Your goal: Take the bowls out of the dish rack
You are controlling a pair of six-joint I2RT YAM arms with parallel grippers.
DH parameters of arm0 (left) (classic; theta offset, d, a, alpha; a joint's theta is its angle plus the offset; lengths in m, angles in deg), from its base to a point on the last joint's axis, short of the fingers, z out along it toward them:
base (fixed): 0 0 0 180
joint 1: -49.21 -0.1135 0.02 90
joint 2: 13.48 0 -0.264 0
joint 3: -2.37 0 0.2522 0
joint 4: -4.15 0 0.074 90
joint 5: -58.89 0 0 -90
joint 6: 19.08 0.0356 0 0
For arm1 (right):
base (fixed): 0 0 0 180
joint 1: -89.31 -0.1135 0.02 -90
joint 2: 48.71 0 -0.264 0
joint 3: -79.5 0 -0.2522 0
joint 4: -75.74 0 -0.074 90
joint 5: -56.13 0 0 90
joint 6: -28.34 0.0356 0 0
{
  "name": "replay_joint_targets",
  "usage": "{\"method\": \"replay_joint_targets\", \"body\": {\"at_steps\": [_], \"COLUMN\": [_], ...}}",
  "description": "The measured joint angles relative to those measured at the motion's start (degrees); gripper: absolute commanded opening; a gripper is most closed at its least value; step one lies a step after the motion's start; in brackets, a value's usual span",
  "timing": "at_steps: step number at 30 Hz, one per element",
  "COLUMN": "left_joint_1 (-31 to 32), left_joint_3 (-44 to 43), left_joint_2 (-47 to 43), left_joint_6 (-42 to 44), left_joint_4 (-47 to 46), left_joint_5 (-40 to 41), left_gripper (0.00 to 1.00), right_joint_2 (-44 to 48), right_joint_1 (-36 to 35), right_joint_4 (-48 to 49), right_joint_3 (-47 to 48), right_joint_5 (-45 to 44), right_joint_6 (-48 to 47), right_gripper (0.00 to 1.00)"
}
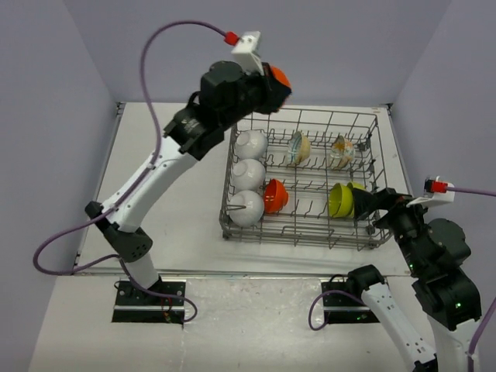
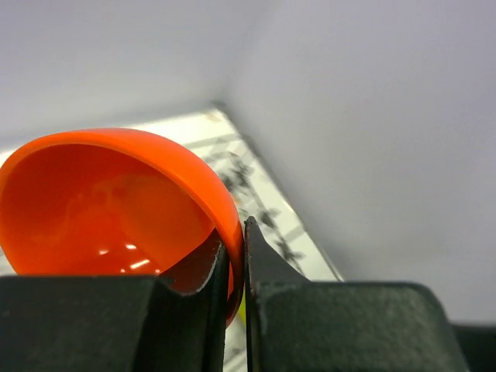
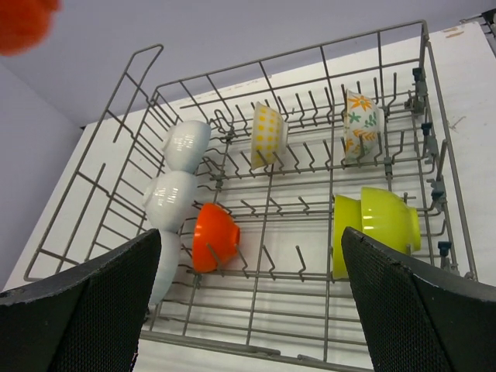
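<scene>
My left gripper [image 1: 271,84] is raised above the far left corner of the dish rack [image 1: 298,235], shut on the rim of an orange-red bowl [image 1: 280,76]. In the left wrist view the bowl [image 2: 101,201] fills the left side, its wall pinched between the fingers [image 2: 267,271]. In the rack stand three white bowls [image 1: 249,172], a second orange-red bowl [image 1: 275,196], two lime-green bowls [image 1: 341,199] and two patterned bowls [image 1: 298,147]. My right gripper [image 1: 368,203] hangs open at the rack's near right corner, nothing between its fingers [image 3: 93,302], facing the lime-green bowls [image 3: 384,221].
The rack sits on a white table [image 1: 178,209] enclosed by lilac walls. A purple cable [image 1: 147,70] loops above the left arm. Bare tabletop lies left of the rack. Upright tines [image 3: 302,263] fill the rack's floor.
</scene>
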Motion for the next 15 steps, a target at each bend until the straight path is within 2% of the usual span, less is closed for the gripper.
{"method": "replay_joint_targets", "body": {"at_steps": [2,4,8,10,15], "left_joint_1": [-2.1,-8.8,-30.2,-37.3,-41.4], "left_joint_3": [-5.1,-5.6,5.1,11.4,19.6], "left_joint_2": [-2.8,-6.5,-12.6,-13.3,-10.9], "left_joint_6": [2.8,3.7,3.7,3.5,3.3], "left_joint_4": [8.3,13.8,17.9,20.1,23.3], "left_joint_5": [10.1,15.1,22.1,25.1,26.1], "left_gripper": [0.0,0.0,0.0,0.0,0.0], "right_joint_2": [-0.5,-0.9,-2.2,-2.8,-3.6], "right_joint_1": [0.0,0.0,0.0,0.0,0.0], "right_joint_4": [1.0,1.9,3.9,4.6,5.1], "right_joint_3": [-0.1,-0.3,-1.2,-2.0,-3.2], "right_joint_5": [0.8,1.9,4.9,6.4,10.3], "right_joint_6": [0.0,0.0,-0.3,-0.8,-2.0], "right_gripper": [0.99,0.99,0.99,0.99,0.99]}}
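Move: The left gripper holds an orange bowl by its rim, high over the rack; the bare counter where it is headed lies about 42 cm to its left, 9 cm farther out and some 42 cm below. Some 33 cm beneath the gripper, the rear white bowl stands about 6 cm ahead and 7 cm left, the remaining orange bowl about 8 cm back and straight in line. From the open right gripper, the green bowls lie roughly 11 cm ahead, 1 cm left and 23 cm down. Swing the left gripper fast to the left, some 42 cm and a little forward, off the rack and over the bare counter, rising slightly before sinking well below its starting height. Turn it counter-clockwise about 65 degrees, tip the fingers down, and keep the pinch on the orange bowl's rim. Ease the open right gripper slightly left and forward above the rack, touching nothing. ##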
